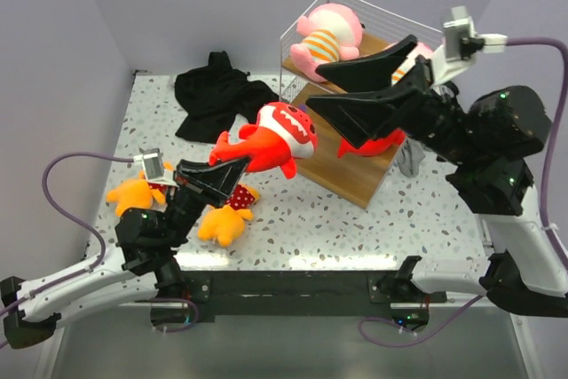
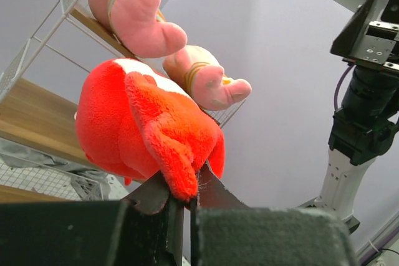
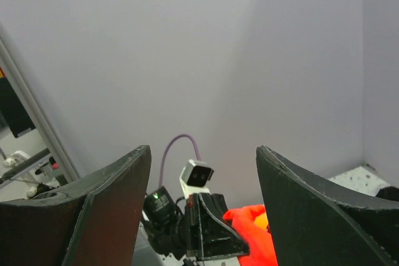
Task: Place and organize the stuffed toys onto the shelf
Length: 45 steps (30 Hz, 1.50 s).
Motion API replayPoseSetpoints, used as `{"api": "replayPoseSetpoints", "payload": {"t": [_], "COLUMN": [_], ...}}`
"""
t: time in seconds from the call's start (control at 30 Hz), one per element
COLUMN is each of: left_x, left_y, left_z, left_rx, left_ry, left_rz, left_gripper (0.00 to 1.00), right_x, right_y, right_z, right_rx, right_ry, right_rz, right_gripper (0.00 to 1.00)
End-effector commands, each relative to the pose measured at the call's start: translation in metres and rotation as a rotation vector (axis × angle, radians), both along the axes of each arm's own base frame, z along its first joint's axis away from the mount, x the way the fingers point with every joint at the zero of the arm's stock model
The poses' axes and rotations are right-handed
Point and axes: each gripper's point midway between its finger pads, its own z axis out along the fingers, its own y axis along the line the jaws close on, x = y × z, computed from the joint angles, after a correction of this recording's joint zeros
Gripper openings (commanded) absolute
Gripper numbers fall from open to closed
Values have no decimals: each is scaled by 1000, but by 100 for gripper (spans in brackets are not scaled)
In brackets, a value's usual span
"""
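My left gripper is shut on the tail fin of a red fish-like stuffed toy and holds it in the air in front of the shelf. My right gripper hangs open over the shelf with nothing between its fingers; the held red toy shows below it. One pink toy lies on the top board, and a second is beside it. Another red toy lies on a lower board, partly hidden. Two orange-yellow toys lie on the table by the left arm.
A black garment lies at the back left of the table. A grey cloth sits by the shelf's right side under the right arm. Purple walls close in the table on three sides.
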Motion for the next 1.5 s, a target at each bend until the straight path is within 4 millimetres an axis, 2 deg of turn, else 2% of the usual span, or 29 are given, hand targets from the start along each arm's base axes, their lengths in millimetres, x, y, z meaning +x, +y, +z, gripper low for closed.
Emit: {"api": "replayPoseSetpoints", "payload": {"t": [0.0,0.17,0.27,0.4,0.5,0.67,0.8,0.83,0.9,0.93,1.0,1.03,1.1,1.13,1.2,1.37,1.47], "left_x": [1,12,22,41,44,51,57,63,67,73,76,82,89,94,98,119,130], "left_y": [10,6,4,4,-2,-15,-23,-27,-28,-34,-33,-37,-37,-40,-41,-55,-64], "left_z": [20,16,15,9,12,-4,-8,-13,-10,-18,-14,-20,-15,-19,-14,-31,-46], "left_rx": [-99,-108,-137,-132,-131,-127,-131,-122,-141,-139,-163,-154,-162,-155,-172,-146,-118], "left_ry": [-76,-78,-84,-101,-128,-104,-111,-97,-107,-89,-109,-100,-111,-102,-119,-73,-44], "left_rz": [37,46,19,3,-12,-53,-67,-66,-64,-72,-75,-73,-62,-58,-53,-38,-36], "left_gripper": [0,0,0,0,0,0,0,0,0,0,0,0,0,0,0,0,11], "right_x": [-4,-8,-7,-11,-10,-9,-10,-11,-11,-12,-12,-13,-13,-13,-14,-13,-14], "right_y": [-14,-20,-22,-27,-26,-27,-27,-29,-28,-29,-30,-31,-32,-31,-32,-36,-41], "right_z": [14,11,4,6,5,3,0,1,-1,0,0,0,-1,-2,-3,-6,-6], "right_rx": [52,60,75,107,100,94,90,97,97,100,100,101,99,96,92,84,86], "right_ry": [-48,-43,-29,-37,-34,-38,-40,-41,-39,-40,-42,-44,-43,-42,-44,-48,-55], "right_rz": [-37,-38,-40,-33,-36,-47,-42,-43,-39,-40,-45,-44,-45,-43,-45,-63,-75], "right_gripper": [73,73,73,72,72,72,72,72,72,72,72,72,72,72,72,72,73]}}
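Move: The left hand still holds the red toy by its tail; the free left part of the middle shelf lies about 20 cm ahead, 16 cm to the right and 12 cm below. The red toy already on that shelf is some 14 cm ahead, 22 cm right and 9 cm below; the two pink toys on the top shelf are about 11 cm above, one 21 cm ahead and 14 cm right, the other 15 cm ahead and 25 cm right. From the right hand, the free place is roughly 23 cm ahead, 4 cm right and 35 cm below. The left arm carries the red toy head first towards the middle shelf, going mostly forward, about 13 cm in all, first nearly level and then on a downward slant of some 8 cm while easing right, with its fingers still pinching the tail and its wrist hardly turning, so that the toy's head goes in beneath the top board. The right hand, open and empty, shifts only about 3 cm to its right and sinks slightly, staying high by the front of the shelf. ##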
